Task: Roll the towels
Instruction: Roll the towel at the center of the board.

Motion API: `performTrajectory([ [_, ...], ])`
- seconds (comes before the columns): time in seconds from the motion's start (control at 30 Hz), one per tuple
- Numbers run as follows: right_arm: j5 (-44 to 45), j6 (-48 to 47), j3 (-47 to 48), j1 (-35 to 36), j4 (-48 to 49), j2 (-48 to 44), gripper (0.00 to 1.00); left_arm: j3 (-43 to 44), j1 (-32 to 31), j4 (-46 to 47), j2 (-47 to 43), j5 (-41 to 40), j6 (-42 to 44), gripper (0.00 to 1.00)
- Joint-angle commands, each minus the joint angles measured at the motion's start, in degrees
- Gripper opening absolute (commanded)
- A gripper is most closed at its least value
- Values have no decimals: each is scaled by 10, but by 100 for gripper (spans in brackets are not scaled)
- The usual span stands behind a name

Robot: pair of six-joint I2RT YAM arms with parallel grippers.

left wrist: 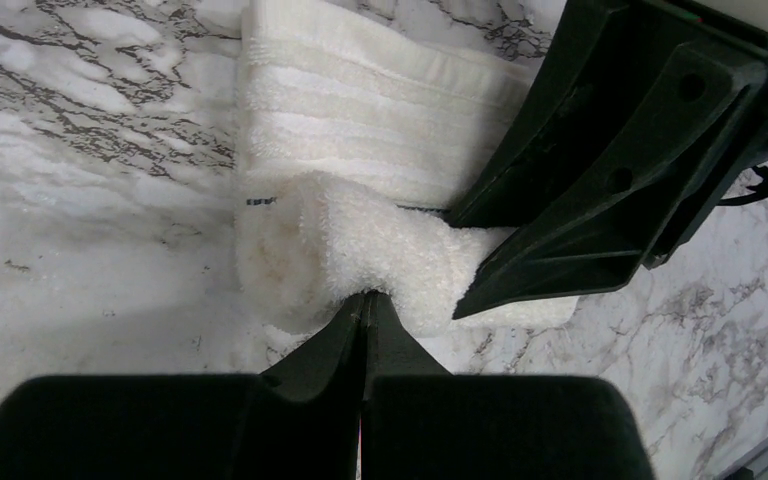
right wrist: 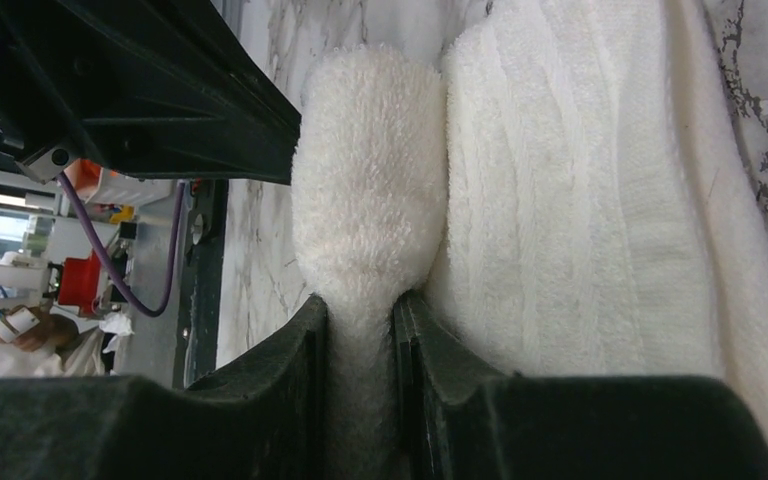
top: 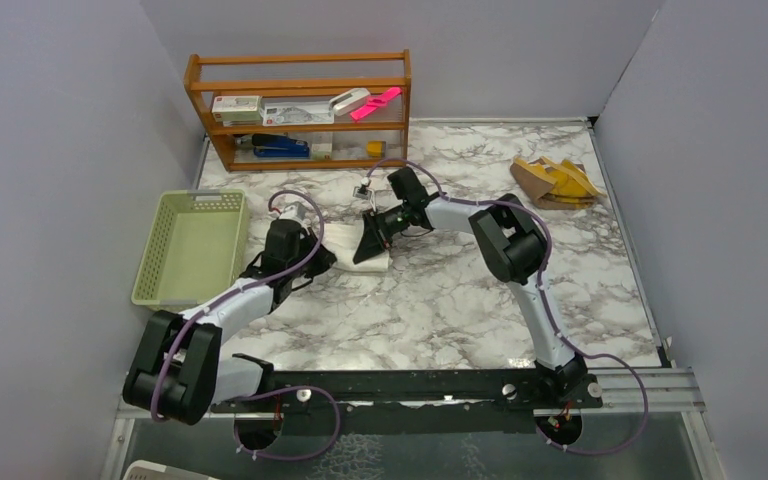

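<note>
A white towel (top: pixel 352 252) lies on the marble table, with its near edge rolled into a thick tube (left wrist: pixel 360 245) and the flat part (left wrist: pixel 370 110) beyond it. My left gripper (left wrist: pixel 365 298) is shut, and its tips press against the side of the roll with nothing showing between them. My right gripper (right wrist: pixel 360 310) is shut on one end of the roll, and white pile fills the gap between its fingers. In the top view the two grippers (top: pixel 318 258) (top: pixel 370 245) meet at the towel. A mustard-yellow and brown towel (top: pixel 555 180) lies crumpled at the back right.
A pale green basket (top: pixel 192 245) stands to the left of the left arm. At the back left is a wooden shelf (top: pixel 300 105) holding boxes, a stapler and a pink item. Grey walls enclose the table on three sides.
</note>
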Motion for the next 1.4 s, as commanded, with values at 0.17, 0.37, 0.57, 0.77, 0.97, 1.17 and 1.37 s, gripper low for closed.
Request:
performTrajectory([
  [0.17,25,-3,7,5,-53,45,9,37,2,68,-22,79,-32,0],
  [0.37,24,-1,16,5,-53,54,10,42,2,73,-23,83,-36,0],
  [0.57,32,-7,16,5,-53,51,10,31,2,108,64,65,-27,0],
  [0.77,50,-14,12,5,-54,45,16,29,4,146,153,54,-24,0],
  [0.97,156,-49,-13,5,-42,-3,31,24,3,147,163,28,-7,0],
  [1.17,348,-74,-85,5,53,-100,34,12,3,147,168,21,-2,0],
  [1.37,501,-115,-183,5,190,-210,99,10,3,147,174,19,3,0],
])
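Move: The towel roll lies crosswise: its middle is about 3 cm to the right of the left hand's shut fingertips, 2 cm ahead and 2 cm lower, and these tips already touch its near side. The towel's flat, unrolled part starts just beyond, its middle some 6 cm ahead and 4 cm right; the green basket stands about 29 cm left and 2 cm ahead. The right fingers already pinch the roll, its middle some 2 cm to their left. Up about 6 cm, with a drift to the right and forward, the left hand's shut fingers lift off the roll, then drop some 7 cm onto its top and far edge beside the striped hem and stay there, creeping forward. The right hand holds the roll in place until late, then opens wide, lets go and slips away forward about 5 cm, its wrist swinging some 30 degrees. ##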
